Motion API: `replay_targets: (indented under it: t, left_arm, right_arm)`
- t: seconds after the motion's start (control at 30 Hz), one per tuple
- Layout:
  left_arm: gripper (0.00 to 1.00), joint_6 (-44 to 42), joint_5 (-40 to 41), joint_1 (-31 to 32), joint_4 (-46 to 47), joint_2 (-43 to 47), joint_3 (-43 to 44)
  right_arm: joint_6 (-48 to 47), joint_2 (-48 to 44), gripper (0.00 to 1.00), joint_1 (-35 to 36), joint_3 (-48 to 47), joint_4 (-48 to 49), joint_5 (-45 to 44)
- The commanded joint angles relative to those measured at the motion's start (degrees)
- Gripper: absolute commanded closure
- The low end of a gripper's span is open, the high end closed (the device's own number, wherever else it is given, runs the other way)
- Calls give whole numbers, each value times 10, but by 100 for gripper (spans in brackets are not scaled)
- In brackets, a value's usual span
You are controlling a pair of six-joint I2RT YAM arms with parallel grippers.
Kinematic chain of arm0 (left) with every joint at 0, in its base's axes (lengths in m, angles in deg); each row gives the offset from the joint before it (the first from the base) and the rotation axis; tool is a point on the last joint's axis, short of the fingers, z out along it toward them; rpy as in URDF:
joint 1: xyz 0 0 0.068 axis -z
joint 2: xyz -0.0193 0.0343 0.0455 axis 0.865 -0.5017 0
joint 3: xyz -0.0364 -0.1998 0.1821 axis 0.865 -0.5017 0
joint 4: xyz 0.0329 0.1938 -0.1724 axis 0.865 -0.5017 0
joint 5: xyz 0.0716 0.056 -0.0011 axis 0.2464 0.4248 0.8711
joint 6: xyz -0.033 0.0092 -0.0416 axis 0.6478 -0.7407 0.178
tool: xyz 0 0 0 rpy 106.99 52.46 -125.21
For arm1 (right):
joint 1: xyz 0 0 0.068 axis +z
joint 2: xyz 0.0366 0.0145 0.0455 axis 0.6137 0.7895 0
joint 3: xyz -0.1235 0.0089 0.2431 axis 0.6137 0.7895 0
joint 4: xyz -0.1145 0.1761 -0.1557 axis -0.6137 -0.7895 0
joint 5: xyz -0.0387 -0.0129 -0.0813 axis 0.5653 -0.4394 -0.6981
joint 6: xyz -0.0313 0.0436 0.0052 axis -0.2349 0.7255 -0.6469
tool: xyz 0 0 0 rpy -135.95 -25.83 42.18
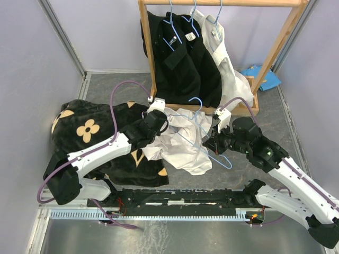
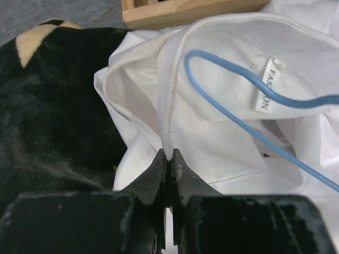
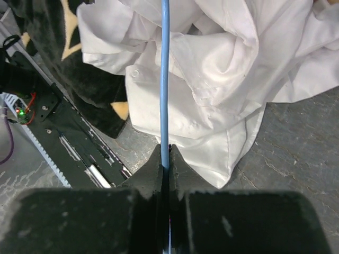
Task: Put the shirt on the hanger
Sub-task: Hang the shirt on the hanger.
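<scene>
The white shirt (image 1: 177, 143) lies crumpled on the grey floor between my two arms, partly over the black flower cloth. Its collar with a small neck label (image 2: 266, 84) shows in the left wrist view. The light-blue wire hanger (image 1: 204, 132) lies across the shirt, hook toward the rack. My left gripper (image 2: 169, 154) is shut on the shirt's collar edge (image 2: 167, 106). My right gripper (image 3: 165, 151) is shut on the hanger's wire (image 3: 164, 74), which runs straight away over the shirt (image 3: 222, 63). The hanger's left shoulder end loops inside the collar opening.
A black cloth with tan flowers (image 1: 90, 132) covers the left floor. A wooden rack (image 1: 153, 58) at the back holds black shirts (image 1: 180, 58) and a white one (image 1: 225, 58) on hangers. A blue cloth (image 1: 265, 76) lies behind the rack's right post. A black rail (image 1: 180, 198) runs along the near edge.
</scene>
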Motion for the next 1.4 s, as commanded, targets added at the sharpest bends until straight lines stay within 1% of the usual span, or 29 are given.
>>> replay_targets:
  t: [0.0, 0.07, 0.13, 0.23, 0.3, 0.37, 0.5, 0.6, 0.7, 0.8, 0.97, 1.1, 1.23, 1.37]
  left_arm:
    - [97, -45, -60, -2, -34, 43, 34]
    - [97, -56, -83, -1, -48, 59, 39]
    - [97, -68, -97, -2, -61, 74, 41]
    - [97, -81, -110, -1, -81, 88, 54]
    - [97, -88, -116, 1, -103, 88, 72]
    - [97, -94, -101, 15, -136, 81, 99]
    - [97, -107, -56, 62, -192, 55, 151]
    - [97, -105, -58, 82, -208, 48, 178]
    - [97, -102, -68, 101, -226, 48, 215]
    - [97, -103, -69, 128, -267, 40, 282]
    - [97, -112, -37, 176, -361, 5, 385]
    - [97, -105, -32, 210, -416, -14, 441]
    - [97, -89, -37, 230, -448, -17, 481]
    - [97, -81, -70, 238, -464, -10, 519]
  right_arm:
    - [2, -36, 96, 0, 19, 90, 48]
    - [-1, -37, 99, -1, 28, 111, 67]
    - [-8, -25, 100, 0, 24, 111, 91]
    - [-24, 3, 100, -1, 5, 94, 133]
    - [-43, 18, 100, -1, -8, 70, 135]
    - [-56, 20, 100, -1, -17, 57, 137]
    - [-74, 5, 100, 0, -26, 50, 147]
    - [-93, 0, 100, 0, -39, 25, 151]
    - [-113, -2, 100, 0, -56, -22, 148]
    - [-127, -20, 100, -1, -66, -53, 142]
    - [-105, -62, 100, -1, -68, -36, 174]
    - [-84, -88, 100, -1, -74, -14, 180]
    - [-84, -109, 100, 0, -87, -16, 157]
    - [-84, -125, 100, 0, -85, -15, 168]
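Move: About 5 cm ahead of the left hand, which already grips the shirt's collar edge, and 2 cm to its right is the hanger's left end, roughly level with it. The hanger's hook is some 10 cm ahead and 12 cm right, slightly higher. The rack's near foot bar lies about 10 cm ahead, 15 cm right and 12 cm below. The right hand already holds the hanger; from it the shirt's collar opening lies about 9 cm ahead, 14 cm left and 5 cm lower. Lifting the pinched collar edge some 18 cm, the left hand also draws back about 12 cm and moves right over the hanger's left end, turning about 30 degrees clockwise. The right hand keeps the hanger, first easing it roughly 2.5 cm left towards the collar, then going back right, back towards the base and up about 7 cm while turning counter-clockwise; both grips stay shut. ##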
